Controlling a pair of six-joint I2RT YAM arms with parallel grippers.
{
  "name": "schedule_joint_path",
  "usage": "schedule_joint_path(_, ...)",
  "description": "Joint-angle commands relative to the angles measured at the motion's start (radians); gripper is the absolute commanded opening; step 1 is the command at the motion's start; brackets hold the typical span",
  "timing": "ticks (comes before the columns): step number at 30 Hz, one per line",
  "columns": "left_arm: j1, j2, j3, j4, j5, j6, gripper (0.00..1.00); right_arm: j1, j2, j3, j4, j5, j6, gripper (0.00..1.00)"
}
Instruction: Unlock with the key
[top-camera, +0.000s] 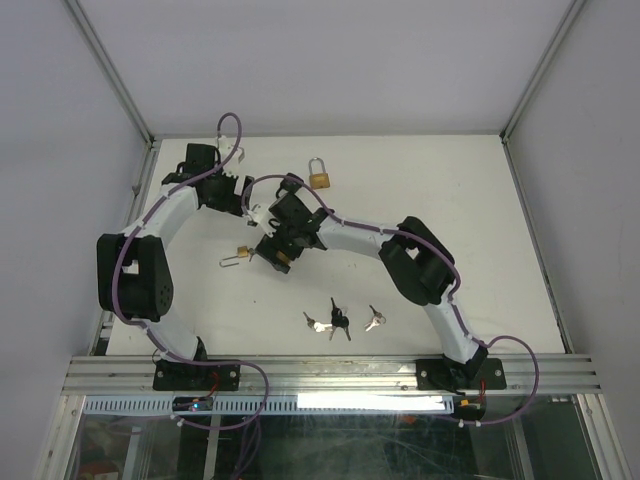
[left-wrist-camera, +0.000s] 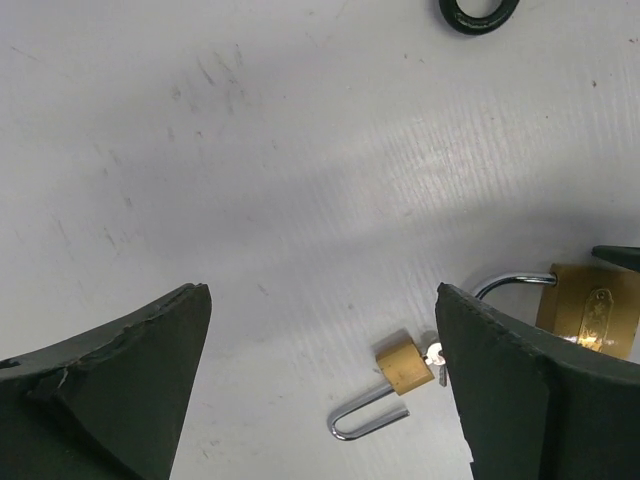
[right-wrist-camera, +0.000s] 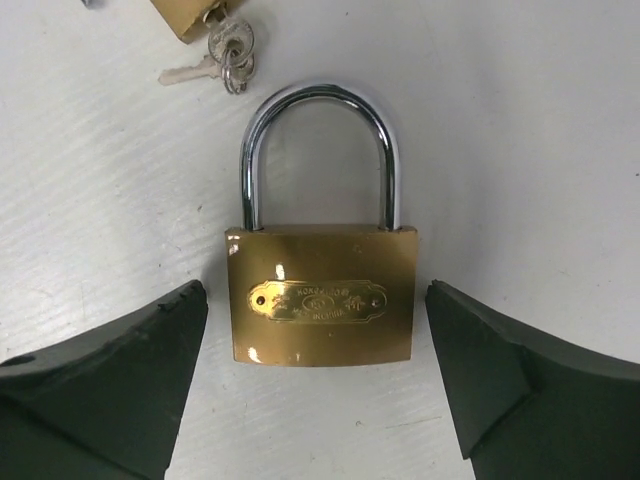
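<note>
A large brass padlock (right-wrist-camera: 320, 305) with a shut steel shackle lies flat on the white table. My right gripper (right-wrist-camera: 315, 290) is open, one finger on each side of its body, not touching it. A small brass padlock (left-wrist-camera: 403, 365) lies nearby with its shackle swung open and a key (left-wrist-camera: 435, 354) in its base; its key ring shows in the right wrist view (right-wrist-camera: 228, 45). My left gripper (left-wrist-camera: 322, 292) is open and empty above the table, short of the small padlock. In the top view the right gripper (top-camera: 274, 250) is beside the small padlock (top-camera: 238, 256).
A third brass padlock (top-camera: 320, 178) sits at the back of the table. Three loose key bunches (top-camera: 340, 320) lie near the front edge. A black ring (left-wrist-camera: 480, 12) lies beyond the left gripper. The two wrists are close together at centre left.
</note>
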Motion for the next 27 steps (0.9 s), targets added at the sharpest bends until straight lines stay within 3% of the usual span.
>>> schedule_joint_path(1, 0.012, 0.009, 0.039, 0.006, -0.029, -0.012, 0.97, -0.007, -0.012, 0.015, -0.074, 0.078, 0.000, 0.94)
schedule_joint_path(6, 0.033, -0.003, 0.029, 0.041, -0.033, -0.015, 0.98, -0.018, -0.016, 0.046, -0.113, 0.049, -0.036, 0.93)
schedule_joint_path(11, 0.037, -0.011, 0.056, 0.042, -0.020, -0.002, 0.98, -0.016, 0.037, 0.113, -0.216, 0.010, -0.023, 0.84)
schedule_joint_path(23, 0.063, -0.115, -0.003, 0.098, 0.156, 0.013, 0.96, -0.002, 0.118, 0.102, -0.206, 0.043, 0.021, 0.74)
schedule_joint_path(27, 0.070, -0.157, -0.057, 0.121, 0.212, 0.000, 0.96, 0.000, 0.136, 0.106, -0.203, 0.028, 0.018, 0.61)
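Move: The large brass padlock sits between the open right fingers, its body only about 1 cm ahead, 1 cm left and 1 cm below that hand. The small open padlock with its key is roughly 9 cm to the hand's left, level fore and aft; the black padlock is some 15 cm ahead and 3 cm right. From the left hand, the large brass padlock is about 10 cm back, 12 cm right and 9 cm below. Right fingers close onto the large padlock's sides after edging 1.5 cm right, half back; left hand rises 2 cm. ##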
